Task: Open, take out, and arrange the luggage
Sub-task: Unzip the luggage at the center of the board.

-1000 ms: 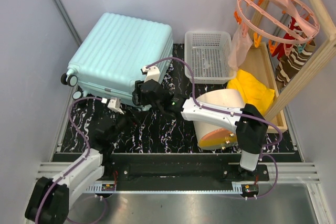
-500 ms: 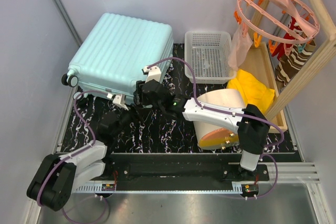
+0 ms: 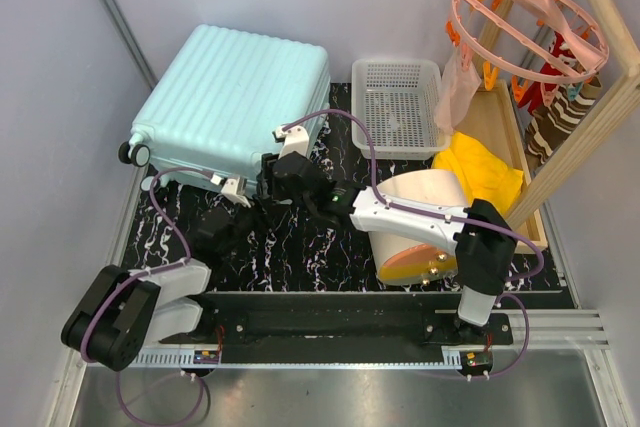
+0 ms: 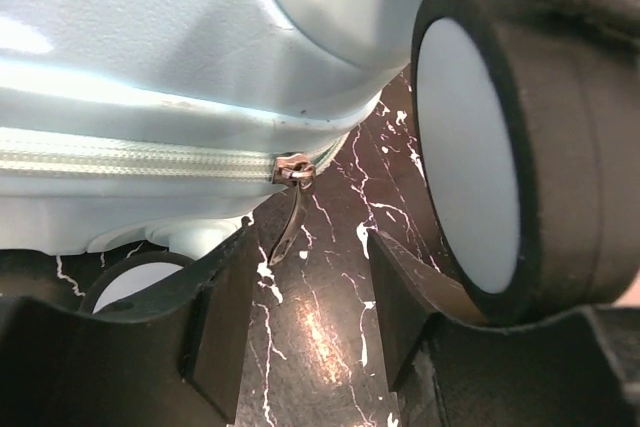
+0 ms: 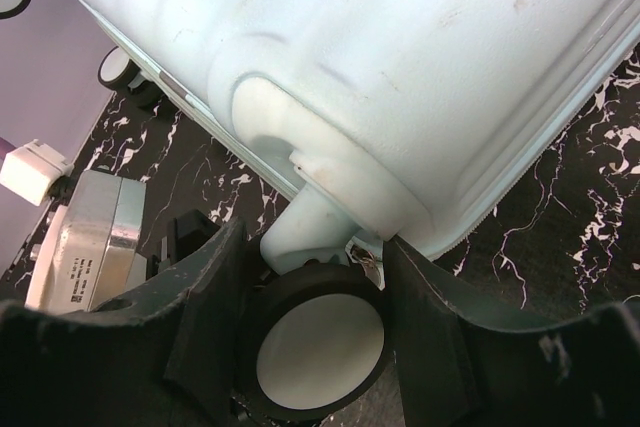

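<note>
The luggage point(image 3: 235, 97) is a pale mint ribbed suitcase lying flat and zipped at the back left of the black marbled mat. My right gripper point(image 3: 268, 185) is at its near right corner, shut on a black caster wheel point(image 5: 320, 347) with a white hub, one finger on each side. In the left wrist view the luggage point(image 4: 150, 47) fills the top, and its zipper pull point(image 4: 288, 222) hangs from the side seam. My left gripper point(image 4: 315, 257) is open below the seam. The pull's tip hangs just inside the left fingertip point(image 4: 235, 277).
A white mesh basket point(image 3: 398, 107) stands right of the luggage. A cream cylinder with an orange end point(image 3: 420, 232) lies under the right arm. A yellow cloth point(image 3: 485, 172) rests on a wooden rack point(image 3: 560, 137) carrying a pink hanger point(image 3: 525, 27). Walls close off the left and the back.
My left gripper has moved forward to the luggage's near side and its jaws have narrowed. The left arm has folded back. The right gripper stays on the wheel.
</note>
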{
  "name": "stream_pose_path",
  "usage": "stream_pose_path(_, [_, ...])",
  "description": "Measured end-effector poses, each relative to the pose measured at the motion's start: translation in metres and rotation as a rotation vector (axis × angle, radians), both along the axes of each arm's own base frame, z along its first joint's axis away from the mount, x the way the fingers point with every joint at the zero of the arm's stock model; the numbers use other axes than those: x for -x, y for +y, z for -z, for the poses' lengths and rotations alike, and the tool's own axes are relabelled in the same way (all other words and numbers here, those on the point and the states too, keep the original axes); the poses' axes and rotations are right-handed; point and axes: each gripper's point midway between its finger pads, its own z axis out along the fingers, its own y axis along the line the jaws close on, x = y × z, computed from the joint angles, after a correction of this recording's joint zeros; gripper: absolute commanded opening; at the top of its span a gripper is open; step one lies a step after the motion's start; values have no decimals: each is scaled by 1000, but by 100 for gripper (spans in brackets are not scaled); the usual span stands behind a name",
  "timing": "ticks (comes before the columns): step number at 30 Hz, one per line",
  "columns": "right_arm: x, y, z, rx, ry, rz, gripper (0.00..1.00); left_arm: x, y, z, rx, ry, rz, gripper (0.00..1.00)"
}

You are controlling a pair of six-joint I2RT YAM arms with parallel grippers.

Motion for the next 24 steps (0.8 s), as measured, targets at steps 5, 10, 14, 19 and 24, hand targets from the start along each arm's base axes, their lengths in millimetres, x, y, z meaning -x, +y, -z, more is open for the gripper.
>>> stream_pose_path(5, [-3,-3,0,7,-8,6,7,-1,-6,-2,2,-8,24,33])
stream_pose_path(10, [-4,-4,0,11,-16,10,4,0,-14,-9,20,-35,60,4])
stream_pose_path(14, [-4,-7,-2,13,-27,13,3,-4,-9,-1,20,-5,25,0])
stream_pose_path(19, [-4,-9,-2,16,-35,12,2,-4,-8,0,31,13,9,0])
stream_pose_path(24, [-4,-9,-2,14,-38,13,2,-2,-5,-2,38,10,-3,0])
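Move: The luggage's zipper pull hangs almost between the left hand's open fingertips, about 2 cm ahead, 1 cm to the right and 1 cm higher. The luggage's upper wheel, in the right hand's grip, is some 4 cm right, 5 cm above and 1 cm back from the left hand. The lower wheel is about 3 cm ahead, 3 cm left and 4 cm below. From the right hand, the pull is roughly 3 cm ahead, 3 cm left and 4 cm down. The left hand eases about 1 cm right and shuts its fingers, pinching the zipper pull's hanging tab. ##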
